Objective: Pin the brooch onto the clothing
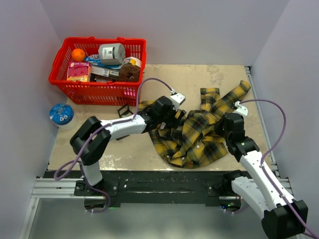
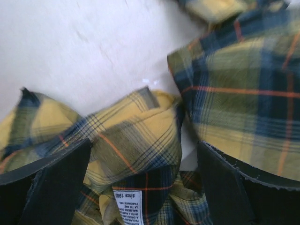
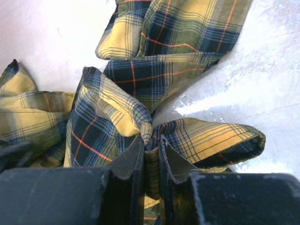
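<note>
The clothing (image 1: 199,139), a yellow-and-dark plaid shirt, lies crumpled on the table between the two arms. My left gripper (image 1: 174,117) hovers over its left edge. In the left wrist view that gripper (image 2: 144,157) is open, its black fingers (image 2: 56,183) wide on either side of a loose shirt fold (image 2: 136,136) with a small white label (image 2: 127,206). My right gripper (image 1: 227,124) sits at the shirt's right side. In the right wrist view it (image 3: 151,140) is shut on a pinched ridge of plaid cloth (image 3: 173,70). I cannot pick out the brooch with certainty.
A red basket (image 1: 94,93) of groceries stands at the back left. A round blue disc (image 1: 61,114) lies by the left wall; whether it is the brooch I cannot tell. A small black object (image 1: 124,110) lies in front of the basket. Walls close in both sides.
</note>
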Available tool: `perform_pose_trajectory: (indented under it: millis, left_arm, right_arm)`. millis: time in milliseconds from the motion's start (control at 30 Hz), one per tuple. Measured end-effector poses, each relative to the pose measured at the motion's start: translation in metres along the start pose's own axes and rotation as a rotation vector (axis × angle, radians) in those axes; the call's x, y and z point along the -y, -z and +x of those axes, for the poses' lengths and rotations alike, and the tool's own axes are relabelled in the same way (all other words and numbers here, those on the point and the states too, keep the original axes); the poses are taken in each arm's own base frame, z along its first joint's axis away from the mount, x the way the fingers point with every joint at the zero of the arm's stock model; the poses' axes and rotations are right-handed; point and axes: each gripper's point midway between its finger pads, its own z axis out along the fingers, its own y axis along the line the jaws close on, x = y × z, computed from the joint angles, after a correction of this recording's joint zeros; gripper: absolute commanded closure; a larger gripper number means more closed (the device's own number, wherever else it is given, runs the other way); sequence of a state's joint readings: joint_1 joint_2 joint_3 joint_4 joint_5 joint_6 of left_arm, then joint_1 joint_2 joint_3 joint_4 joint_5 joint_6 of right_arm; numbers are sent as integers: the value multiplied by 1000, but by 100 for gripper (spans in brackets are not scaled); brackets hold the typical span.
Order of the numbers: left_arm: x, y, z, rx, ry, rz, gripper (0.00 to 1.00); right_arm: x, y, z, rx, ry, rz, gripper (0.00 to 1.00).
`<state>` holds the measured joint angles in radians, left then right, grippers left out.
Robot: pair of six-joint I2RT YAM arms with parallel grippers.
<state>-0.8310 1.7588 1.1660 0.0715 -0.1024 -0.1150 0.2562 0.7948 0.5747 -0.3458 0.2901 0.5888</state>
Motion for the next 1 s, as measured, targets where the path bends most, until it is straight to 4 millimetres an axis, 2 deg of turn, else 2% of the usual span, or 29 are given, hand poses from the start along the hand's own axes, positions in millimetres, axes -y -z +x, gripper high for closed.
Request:
perform_pose_trajectory:
  millis: [33, 67, 100, 133, 233, 367, 467, 600, 767, 833, 1000]
  left_arm:
    - [0, -6, 12, -34, -8, 0, 31]
    - [1, -12, 24, -67, -15, 2, 76]
    - [1, -16, 32, -89, -13, 5, 92]
    - [2, -20, 42, -116, -18, 11, 100]
    - [3, -26, 61, -169, -20, 31, 100]
    - [6, -20, 63, -153, 14, 51, 100]
    - [9, -4, 64, -137, 56, 72, 100]
    - [19, 27, 60, -79, 139, 130, 100]
    - [36, 57, 68, -39, 215, 204, 100]
    - [51, 68, 78, -46, 234, 241, 100]
    - [113, 92, 98, -76, 254, 395, 100]
  right_arm:
    - [1, 0, -1, 4, 3, 3, 100]
    - [1, 1, -2, 8, 6, 5, 100]
    - [1, 2, -4, 12, 8, 5, 100]
    - [1, 3, -6, 17, 10, 5, 100]
    - [-1, 5, -13, 33, 14, 6, 100]
    - [-3, 5, -23, 55, 20, 16, 100]
    - [-5, -3, -31, 60, 32, 41, 100]
    - [-15, -18, -50, 74, 63, 72, 100]
    - [-42, -40, -86, 127, 104, 60, 100]
    - [-53, -50, -97, 148, 120, 40, 100]
    - [-84, -77, -113, 152, 150, -21, 100]
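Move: The shirt fold between the left hand's open fingers lies about 7 cm below it and 1 cm back; its white label sits some 4 cm back and 4 cm left of that hand, 8 cm down. The table's front edge runs roughly 22 cm straight back. The right hand, holding a bunch of shirt, has the short sleeve end about 15 cm ahead, 4 cm left and 11 cm down, the long sleeve 16 cm ahead and 8 cm right. The left fingers drop about 6 cm onto the shirt fold, shut and pinch it, lift it a few centimetres, then draw it some 17 cm back towards the table's front edge, tipping further down and turning a little clockwise. Meanwhile the right hand keeps its pinch and, after a slow rise, carries its bunch forward and up towards the short sleeve. ##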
